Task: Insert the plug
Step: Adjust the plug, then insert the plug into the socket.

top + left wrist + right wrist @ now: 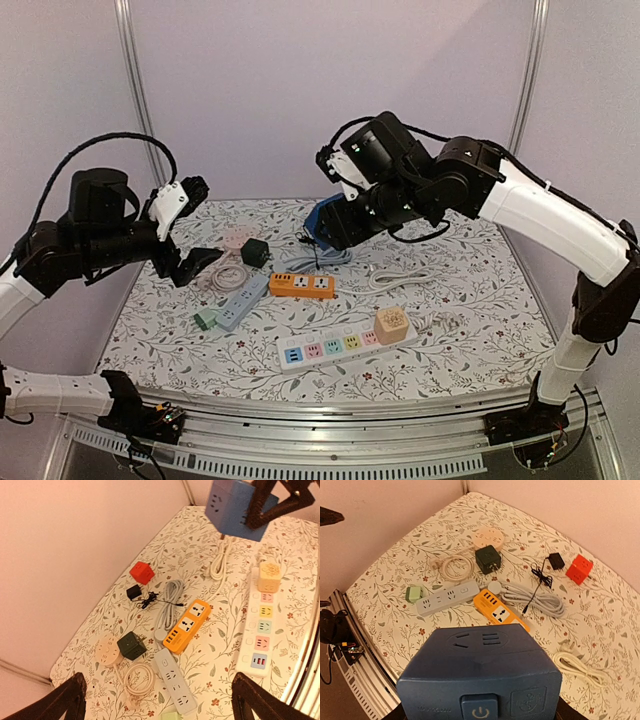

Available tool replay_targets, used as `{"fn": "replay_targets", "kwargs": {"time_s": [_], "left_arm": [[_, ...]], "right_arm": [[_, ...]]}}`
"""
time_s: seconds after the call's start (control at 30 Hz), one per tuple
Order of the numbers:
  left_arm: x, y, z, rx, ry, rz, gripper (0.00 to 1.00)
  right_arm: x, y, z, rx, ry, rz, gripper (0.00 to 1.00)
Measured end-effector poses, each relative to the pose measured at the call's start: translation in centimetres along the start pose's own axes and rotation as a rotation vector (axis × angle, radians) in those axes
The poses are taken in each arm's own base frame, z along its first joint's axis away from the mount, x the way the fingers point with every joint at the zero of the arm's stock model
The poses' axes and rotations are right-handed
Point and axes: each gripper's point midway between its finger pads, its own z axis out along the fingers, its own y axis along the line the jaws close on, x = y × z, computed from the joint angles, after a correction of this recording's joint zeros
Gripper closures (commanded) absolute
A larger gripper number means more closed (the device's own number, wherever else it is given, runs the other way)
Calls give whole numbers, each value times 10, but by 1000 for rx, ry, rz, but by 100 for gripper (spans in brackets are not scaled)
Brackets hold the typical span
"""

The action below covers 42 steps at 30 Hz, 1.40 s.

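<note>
My right gripper [335,225] is shut on a blue cube socket block [322,222], held well above the back middle of the table. In the right wrist view the block [485,675] fills the bottom, socket face and power button towards the camera; its plug prongs are hidden. It also hangs at the top of the left wrist view [237,507]. My left gripper [197,265] is open and empty, above the table's left side; its dark fingers [70,700] frame the bottom corners. A coiled white cable with a plug [400,277] lies right of centre.
An orange power strip [301,286] lies at centre, and a grey strip [243,301] with a green adapter [206,320] to its left. A long white strip [335,347] near the front carries a tan cube [391,324]. A dark green cube [254,252] and a pink round socket [235,238] sit at the back left.
</note>
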Motion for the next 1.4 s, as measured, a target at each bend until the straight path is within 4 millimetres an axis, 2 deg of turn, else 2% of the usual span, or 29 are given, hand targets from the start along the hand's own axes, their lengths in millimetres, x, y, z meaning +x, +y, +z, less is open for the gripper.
{"fn": "replay_targets", "kwargs": {"time_s": [0.07,0.17,0.3,0.4,0.53,0.77,0.9,1.2,1.4], "left_arm": [[31,13,1,-97,36,-59,1],[73,28,-2,-213,87,-149,1],[111,39,-11,-331,103,-263,1],[128,42,-17,-381,88,-331,1],[148,44,-25,-434,69,-416,2],[175,41,-29,-474,46,-551,3],[189,41,-32,-501,37,-612,2],[189,50,-42,-549,-24,-671,2],[190,54,-46,-569,-38,-686,2]], "right_arm": [[21,-11,13,69,65,88,100],[73,-20,40,152,212,185,100],[140,-29,64,250,385,258,100],[163,-31,71,291,442,292,100],[176,-29,74,301,475,346,100],[198,-11,91,261,556,417,100],[215,-14,94,289,594,430,100],[218,-20,97,318,583,438,100],[233,-21,103,324,602,445,100]]}}
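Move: Below the right hand, which already holds the blue plug, the yellow socket of the white strip lies about 30 cm down, 5 cm back and 5 cm to the right. The beige plug stands on the strip some 6 cm to the right of that socket, and the orange strip lies 7 cm ahead of the hand and 5 cm to its left, about 32 cm down. From the empty left hand the yellow socket is roughly 24 cm right, 2 cm back and 30 cm down. Dropping about 25 cm, fast at first and then easing, the right hand carries the gripped blue plug down towards the yellow socket just left of the beige plug, drifting some 5 cm back and right while it turns clockwise and tips its fingers down by about 30 degrees. The left hand, open and empty, swings away leftward and down, turning counter-clockwise. ##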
